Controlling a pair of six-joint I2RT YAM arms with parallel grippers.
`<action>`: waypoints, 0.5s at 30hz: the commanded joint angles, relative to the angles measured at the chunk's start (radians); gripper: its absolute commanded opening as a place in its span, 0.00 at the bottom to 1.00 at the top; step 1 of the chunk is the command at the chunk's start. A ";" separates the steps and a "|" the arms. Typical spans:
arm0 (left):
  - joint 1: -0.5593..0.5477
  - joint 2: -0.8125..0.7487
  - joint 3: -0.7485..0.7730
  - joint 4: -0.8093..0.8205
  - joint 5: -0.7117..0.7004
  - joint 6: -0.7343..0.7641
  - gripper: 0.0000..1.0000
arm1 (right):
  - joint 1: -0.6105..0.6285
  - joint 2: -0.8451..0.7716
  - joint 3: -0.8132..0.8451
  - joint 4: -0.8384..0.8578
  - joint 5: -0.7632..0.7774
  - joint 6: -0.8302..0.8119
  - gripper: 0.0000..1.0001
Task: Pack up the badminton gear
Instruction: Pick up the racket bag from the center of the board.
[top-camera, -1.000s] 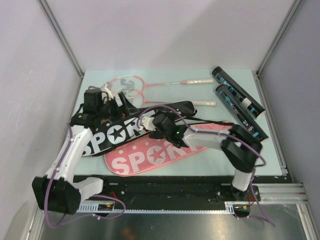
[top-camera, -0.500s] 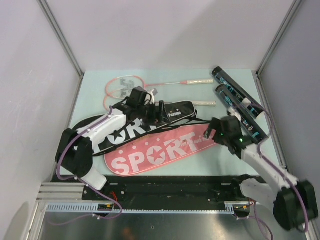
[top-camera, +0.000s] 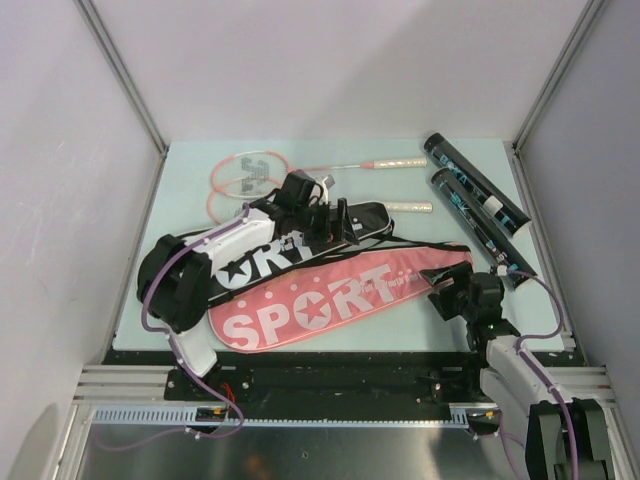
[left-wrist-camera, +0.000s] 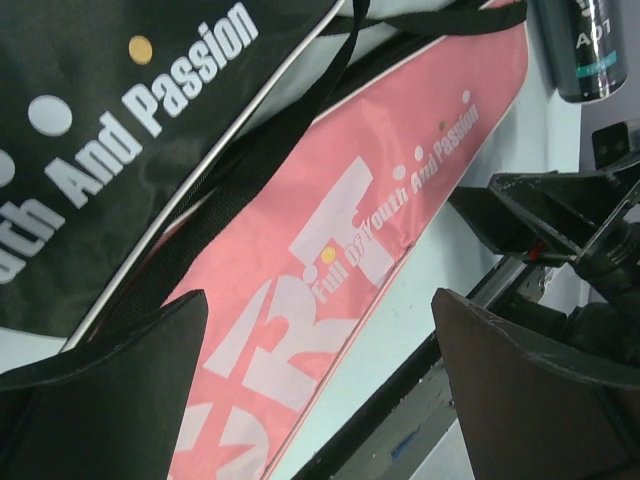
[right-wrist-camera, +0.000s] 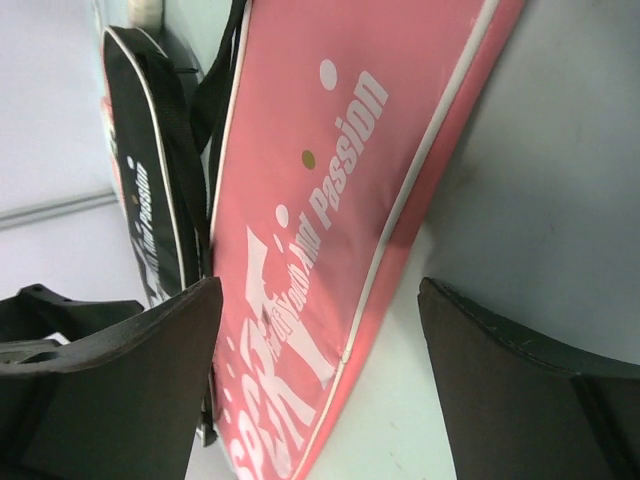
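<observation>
Two pink-and-white rackets (top-camera: 250, 175) lie at the back left, their handles (top-camera: 400, 162) pointing right. Two dark tubes (top-camera: 478, 205) with teal print lie at the back right. A black SPORT racket bag (top-camera: 250, 262) overlaps a pink one (top-camera: 330, 300) in the middle. My left gripper (top-camera: 335, 222) hovers open over the black bag's narrow end; its wrist view shows the pink bag (left-wrist-camera: 330, 250) between empty fingers. My right gripper (top-camera: 450, 295) is open and empty by the pink bag's narrow right end (right-wrist-camera: 320, 180). No shuttlecocks show.
Black carry straps (left-wrist-camera: 250, 180) trail between the two bags. Grey walls close in the mat on the left, back and right. The black base rail (top-camera: 340, 375) runs along the near edge.
My left arm has swung right, from the black bag's wide end to its narrow end. My right arm has pulled back from the bags' middle to the near right.
</observation>
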 joint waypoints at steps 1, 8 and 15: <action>-0.015 0.019 0.070 0.025 -0.003 0.009 0.99 | 0.027 0.038 -0.066 0.120 0.090 0.123 0.80; -0.019 0.016 0.036 0.023 -0.054 0.021 0.99 | 0.111 0.211 -0.065 0.218 0.298 0.142 0.70; -0.026 0.036 0.070 -0.030 -0.100 0.045 0.93 | 0.173 0.197 -0.082 0.319 0.409 0.149 0.33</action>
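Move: The right gripper's target is the near edge of the pink racket bag close to its right end, about 3 cm straight ahead and 2 cm below. From the same hand, the nearer shuttle tube's middle lies some 16 cm ahead and 11 cm right, and the black bag's right end roughly 16 cm ahead and 13 cm left. From the left gripper, that pink edge is about 18 cm to the right, 6 cm back and 10 cm below. Ease the right gripper forward about 2.5 cm onto the near edge of the pink bag by its right end, sinking a good centimetre and turning some 10 degrees clockwise. Close the wide-open fingers to under half on the way, one over the pink face and the other outside the edge. Keep the left gripper wide open and almost still. ##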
